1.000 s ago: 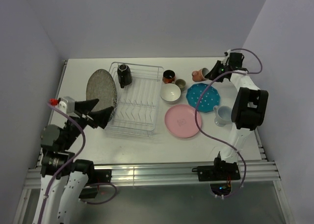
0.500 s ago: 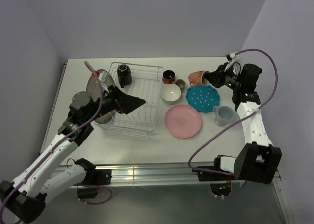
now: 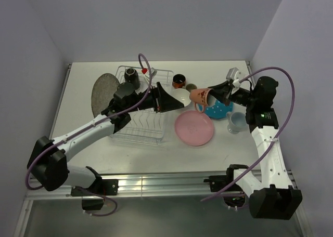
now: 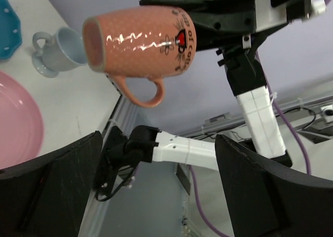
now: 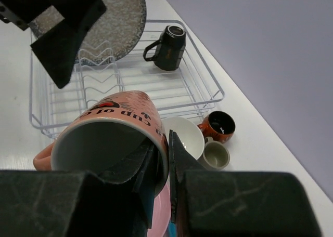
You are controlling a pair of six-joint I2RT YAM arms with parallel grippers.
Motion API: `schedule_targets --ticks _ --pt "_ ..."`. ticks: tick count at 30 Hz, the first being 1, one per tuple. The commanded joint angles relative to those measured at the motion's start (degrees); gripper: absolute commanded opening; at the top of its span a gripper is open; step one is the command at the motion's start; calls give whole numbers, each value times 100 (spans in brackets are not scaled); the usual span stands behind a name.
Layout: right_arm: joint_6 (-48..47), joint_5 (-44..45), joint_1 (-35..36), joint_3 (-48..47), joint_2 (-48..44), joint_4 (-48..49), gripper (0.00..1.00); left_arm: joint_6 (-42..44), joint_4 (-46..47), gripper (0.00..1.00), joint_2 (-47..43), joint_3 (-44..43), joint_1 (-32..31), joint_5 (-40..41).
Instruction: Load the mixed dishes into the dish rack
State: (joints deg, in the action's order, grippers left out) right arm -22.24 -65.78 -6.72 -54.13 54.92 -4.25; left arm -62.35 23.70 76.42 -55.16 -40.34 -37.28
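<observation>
My right gripper (image 3: 209,95) is shut on the rim of a pink mug (image 3: 199,96), one finger inside and one outside, and holds it on its side in the air above the dishes. In the right wrist view the pink mug (image 5: 112,128) fills the space before the right gripper (image 5: 164,154). My left gripper (image 3: 179,100) reaches across the dish rack (image 3: 143,123), open, facing the mug and apart from it. Its wrist view shows the pink mug (image 4: 140,37) above the wide-open left gripper (image 4: 161,185). A black mug (image 3: 131,77) and a grey speckled plate (image 3: 102,91) stand in the rack.
Right of the rack sit a white bowl (image 3: 183,94), a dark-red mug (image 3: 179,80), a grey-beige mug (image 3: 191,87), a teal dotted plate (image 3: 220,109), a pink plate (image 3: 193,128) and a pale blue mug (image 3: 235,121). Walls close in the back and both sides.
The left arm swung from the rack's left side across it toward the right. The right arm carried the pink mug from the back right corner toward the middle.
</observation>
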Motion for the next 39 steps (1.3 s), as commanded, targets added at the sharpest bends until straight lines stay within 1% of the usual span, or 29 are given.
schedule_targets --ticks 1,2,4,7,9,11,15,16,17,18,19,21,22,24,25,26,29,30,33,37,39 --pt "-782 485 162 -528 -60 -445 0 -655 917 97 223 -548 -27 -280" --pt "-756 861 171 -659 -51 -332 0 -717 908 99 294 -627 -27 -280" --pt "-921 1154 171 -818 -60 -339 0 -814 821 99 486 -899 -9 -254" --pt "-1036 1655 206 -933 -252 -76 0 -875 653 99 610 -1164 17 -175" --pt "-1028 1971 268 -819 -542 222 0 -902 644 99 620 -1208 43 -105" --pt "-889 2025 268 -557 -892 581 0 -911 697 99 628 -1182 43 10" --pt "156 2157 277 226 -1430 1592 0 -1007 1153 99 751 -998 52 19" --pt "654 2140 268 384 -1518 1777 0 -1086 1424 99 786 -962 52 10" --pt "964 2139 268 655 -1615 2179 0 -1139 1548 99 813 -927 52 10" --pt "1237 2122 277 762 -1642 2340 0 -1200 1680 99 856 -866 52 10" --pt "1770 2087 277 920 -1651 2480 0 -1288 1821 99 883 -839 52 27" --pt "2301 1981 268 1027 -1616 2850 0 -1394 2155 99 909 -813 52 71" --pt "2886 1990 268 1079 -1581 2955 0 -1464 2252 99 936 -821 52 89" --pt "3373 2007 268 1124 -1475 3359 0 -1508 2253 99 988 -891 52 115" --pt "3784 1990 277 1159 -1423 3509 0 -1578 2235 99 1015 -918 44 124" --pt "3971 1938 268 1194 -1353 3858 0 -1640 2235 99 1041 -935 43 124" --pt "4447 1937 338 1291 -1212 4317 0 -2035 2489 99 1155 -883 52 168" --pt "4517 1920 356 1308 -1185 4380 0 -2219 2629 99 1208 -831 52 238" --pt "4824 1902 443 1422 -1115 4687 0 -2422 2552 99 1305 -830 43 335" --pt "4984 1937 566 1537 -1115 4986 0 -2651 2402 99 1498 -953 44 388" --pt "4862 1946 628 1537 -1097 4960 0 -2826 2446 99 1621 -1049 43 362"
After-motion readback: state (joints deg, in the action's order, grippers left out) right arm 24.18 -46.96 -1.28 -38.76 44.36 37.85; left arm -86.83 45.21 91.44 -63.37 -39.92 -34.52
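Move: The orange mug, already pinched at its rim by the right hand, lies about 13 cm to the right of the open left gripper and some 6 cm ahead, almost level in height. From the right hand, the left gripper is roughly 18 cm to the left and 7 cm back. About 30 cm below the left hand, the pink plate lies 12 cm right and 4 cm ahead, the white bowl 6 cm right and 20 cm ahead. Upward and forward goes the left hand, up about 6 cm then slightly down again, edging right towards the mug's base with fingers wide open and tipping upward. The right hand keeps its pinch on the rim, rises some 6 cm, goes briefly forward and then back, and tilts its fingers up nearly 30 degrees, bringing the mug's base to face the left gripper. ##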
